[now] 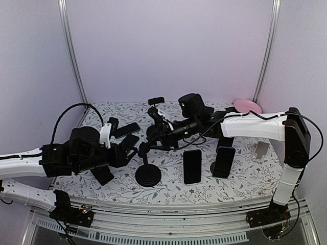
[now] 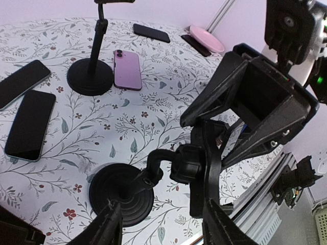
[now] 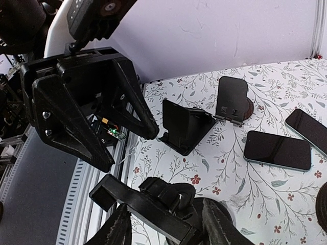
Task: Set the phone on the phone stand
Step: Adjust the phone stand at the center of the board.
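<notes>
A black phone stand has a round base [image 1: 148,176] [image 2: 121,193] and a bent neck ending in a clamp cradle [image 2: 207,168] [image 3: 148,209]. My left gripper [image 2: 163,206] [image 1: 132,149] is open above the base, its right finger beside the cradle. My right gripper [image 3: 166,206] [image 1: 161,135] reaches in from the other side. Its fingers straddle the cradle and ball joint, and no firm pinch shows. A black phone [image 1: 192,166] and a second phone [image 1: 224,162] lie flat on the table to the right. A purple phone [image 2: 127,69] lies face down. None is held.
A second stand [image 2: 91,75] with an upright pole stands behind. Two folding black stands [image 3: 186,125] [image 3: 232,99] sit at the left of the table. More dark phones [image 2: 30,125] [image 2: 23,84] lie flat. A pink plate [image 1: 248,105] is at the back right.
</notes>
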Controlling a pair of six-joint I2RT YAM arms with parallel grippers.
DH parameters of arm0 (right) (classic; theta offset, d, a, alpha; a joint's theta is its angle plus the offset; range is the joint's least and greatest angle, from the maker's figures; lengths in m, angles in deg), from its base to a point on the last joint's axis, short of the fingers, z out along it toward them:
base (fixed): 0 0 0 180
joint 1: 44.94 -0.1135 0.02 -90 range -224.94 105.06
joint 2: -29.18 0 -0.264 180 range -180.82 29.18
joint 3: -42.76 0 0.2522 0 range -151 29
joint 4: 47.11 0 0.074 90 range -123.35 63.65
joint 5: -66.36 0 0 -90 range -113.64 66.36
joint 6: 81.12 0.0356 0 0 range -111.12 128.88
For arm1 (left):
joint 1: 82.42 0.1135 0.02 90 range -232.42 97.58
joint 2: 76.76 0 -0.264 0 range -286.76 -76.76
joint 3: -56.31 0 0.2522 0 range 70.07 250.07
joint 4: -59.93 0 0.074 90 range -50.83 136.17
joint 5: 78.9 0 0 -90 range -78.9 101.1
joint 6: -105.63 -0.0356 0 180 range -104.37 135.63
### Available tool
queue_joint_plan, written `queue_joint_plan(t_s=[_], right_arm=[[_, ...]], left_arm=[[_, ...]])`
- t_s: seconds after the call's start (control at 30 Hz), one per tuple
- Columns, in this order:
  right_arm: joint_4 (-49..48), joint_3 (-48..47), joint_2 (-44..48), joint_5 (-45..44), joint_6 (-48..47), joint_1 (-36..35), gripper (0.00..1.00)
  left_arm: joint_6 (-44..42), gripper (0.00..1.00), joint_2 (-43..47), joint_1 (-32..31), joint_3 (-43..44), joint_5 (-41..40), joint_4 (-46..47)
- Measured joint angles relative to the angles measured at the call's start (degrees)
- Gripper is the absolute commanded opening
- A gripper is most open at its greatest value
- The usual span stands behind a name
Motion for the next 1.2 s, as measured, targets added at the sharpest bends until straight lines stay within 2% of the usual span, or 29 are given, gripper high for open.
queue_joint_plan(t_s=[0.3,0.67,1.03,1.2], right_arm=[[-4.7,4.81,0.98,-1.38,3.52,-0.48,0.25],[-10.6,13.33,7.37,-15.98,12.2,-4.68,0.22],[-11.32,15.06,9.7,-31.17,18.88,-8.57,0.23],[-11.3,15.06,9.75,-35.5,21.0,-9.66,0.25]], left_arm=[[0.04,0.52,1.09,0.2,0.07,0.0,-0.85],[0.28,0.52,1.92,0.2,0.07,-0.15,-1.6],[1.07,0.52,3.17,0.2,-0.28,-0.44,-1.86],[1.18,0.52,3.5,0.2,-0.61,-0.42,-2.05]])
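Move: The head of the centre phone stand is right at the right hand's fingertips, with its near end between them; the head's middle is about 2 cm to the left, 2 cm back and 2 cm lower. Straight below that middle, some 19 cm under the hand, is the stand's round base. The standing phone is roughly 15 cm to the right and 4 cm back, and the far stand about 22 cm straight ahead. From the left hand, the head lies about 6 cm to the right and 1 cm ahead. The right fingers, half open around the near end of the stand's head bar, close and pinch it while the hand dips about 1.5 cm. Still gripping, the hand swings some 30 degrees clockwise, easing slightly back and right, then forward again, to twist the head round on its column. ##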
